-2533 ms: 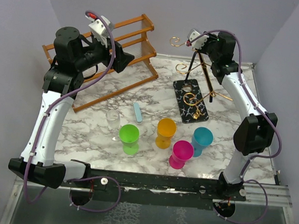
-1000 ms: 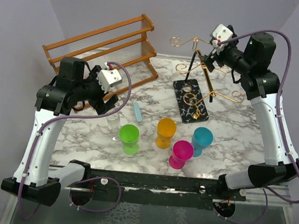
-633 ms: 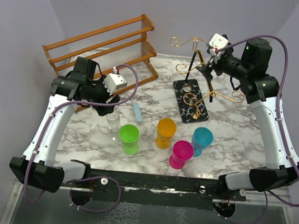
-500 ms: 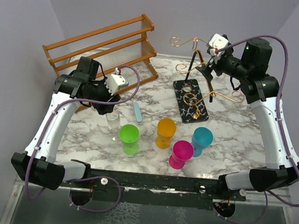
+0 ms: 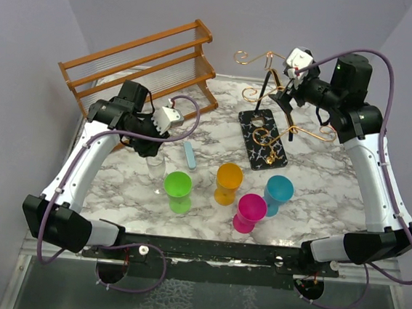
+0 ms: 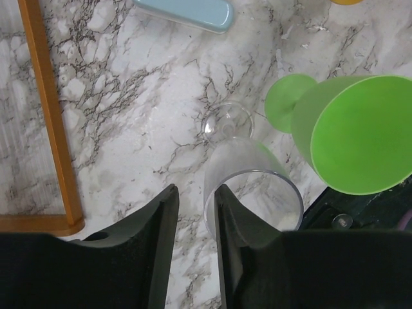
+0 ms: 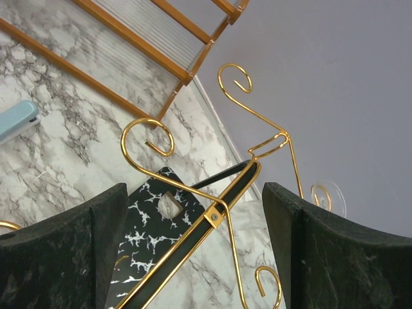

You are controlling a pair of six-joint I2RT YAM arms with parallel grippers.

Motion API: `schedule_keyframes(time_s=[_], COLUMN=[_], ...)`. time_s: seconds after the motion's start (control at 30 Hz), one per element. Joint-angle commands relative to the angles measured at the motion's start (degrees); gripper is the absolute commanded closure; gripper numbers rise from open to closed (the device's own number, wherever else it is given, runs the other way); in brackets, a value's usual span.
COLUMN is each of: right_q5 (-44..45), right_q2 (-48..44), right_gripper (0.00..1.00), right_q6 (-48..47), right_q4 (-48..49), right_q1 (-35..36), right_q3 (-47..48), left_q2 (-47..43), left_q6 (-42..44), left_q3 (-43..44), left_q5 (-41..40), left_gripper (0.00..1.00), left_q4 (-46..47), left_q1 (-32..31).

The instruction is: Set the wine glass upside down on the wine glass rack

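The clear wine glass (image 5: 154,165) stands upright on the marble table, left of the green cup. In the left wrist view its rim (image 6: 254,193) lies under my left gripper (image 6: 196,193). The jaws are narrowed and straddle the rim's left wall: the right finger overlaps the bowl, and the left finger stands outside it with a gap. The wine glass rack (image 5: 262,136), gold curly arms on a slanted black post, stands at the back right. My right gripper (image 5: 289,89) hovers high beside its top and is wide open. The post (image 7: 193,232) shows between its fingers, untouched.
A brown wooden slatted rack (image 5: 142,61) fills the back left. Green (image 5: 178,187), orange (image 5: 228,180), pink (image 5: 250,208) and teal (image 5: 279,191) cups stand in the front middle. A pale blue flat piece (image 5: 189,154) lies just behind the glass.
My left arm has come down and forward from the wooden rack to the clear glass, and its jaws have narrowed a lot. The right arm has moved and turned at the rack's top.
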Motion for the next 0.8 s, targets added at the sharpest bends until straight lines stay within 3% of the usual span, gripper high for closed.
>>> schedule_keyframes(time_s=[0.0, 0.13, 0.33, 0.77], right_q5=[-1.00, -0.91, -0.42, -0.49], right_q2=[-1.04, -1.04, -1.24, -2.05], right_gripper=[0.16, 0.16, 0.16, 0.13], right_q6=[0.97, 0.99, 1.25, 2.47], right_q4=[-0.14, -0.10, -0.05, -0.58], right_q1=[0.29, 0.33, 0.30, 0.24], right_q3=[-0.48, -0.56, -0.48, 0.18], left_q2=[0.68, 0.88, 1.96, 0.36], left_q6=[-0.19, 0.72, 3.12, 3.34], left_q3=[-0.55, -0.42, 3.12, 20.70], left_q5=[-0.57, -1.21, -3.15, -10.17], left_gripper=[0.70, 0.79, 1.00, 1.00], left_q4=[0.25, -0.06, -3.19, -1.04], left_q1=[-0.84, -0.98, -1.04, -1.06])
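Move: The left hand's fingers, a third open, already straddle the rim of the clear wine glass, one inside the bowl. The upright glass's middle lies about 8 cm below the hand, 3 cm back and 2 cm to its right. The green goblet stands roughly 5 cm nearer the base and 7 cm right of that glass; the blue stapler lies some 9 cm ahead and 10 cm right of the hand. From the right hand, the wine glass is about 30 cm left, 15 cm back and far below. The left fingers close and pinch the wine glass by the forward-left side of its rim, one finger inside the bowl, while the hand stays nearly in place. Then, gathering speed, the hand lifts the glass about 6 cm, carrying it some 3 cm forward, away from the green goblet, as the fingertips tilt forward and up by roughly 10 degrees. ##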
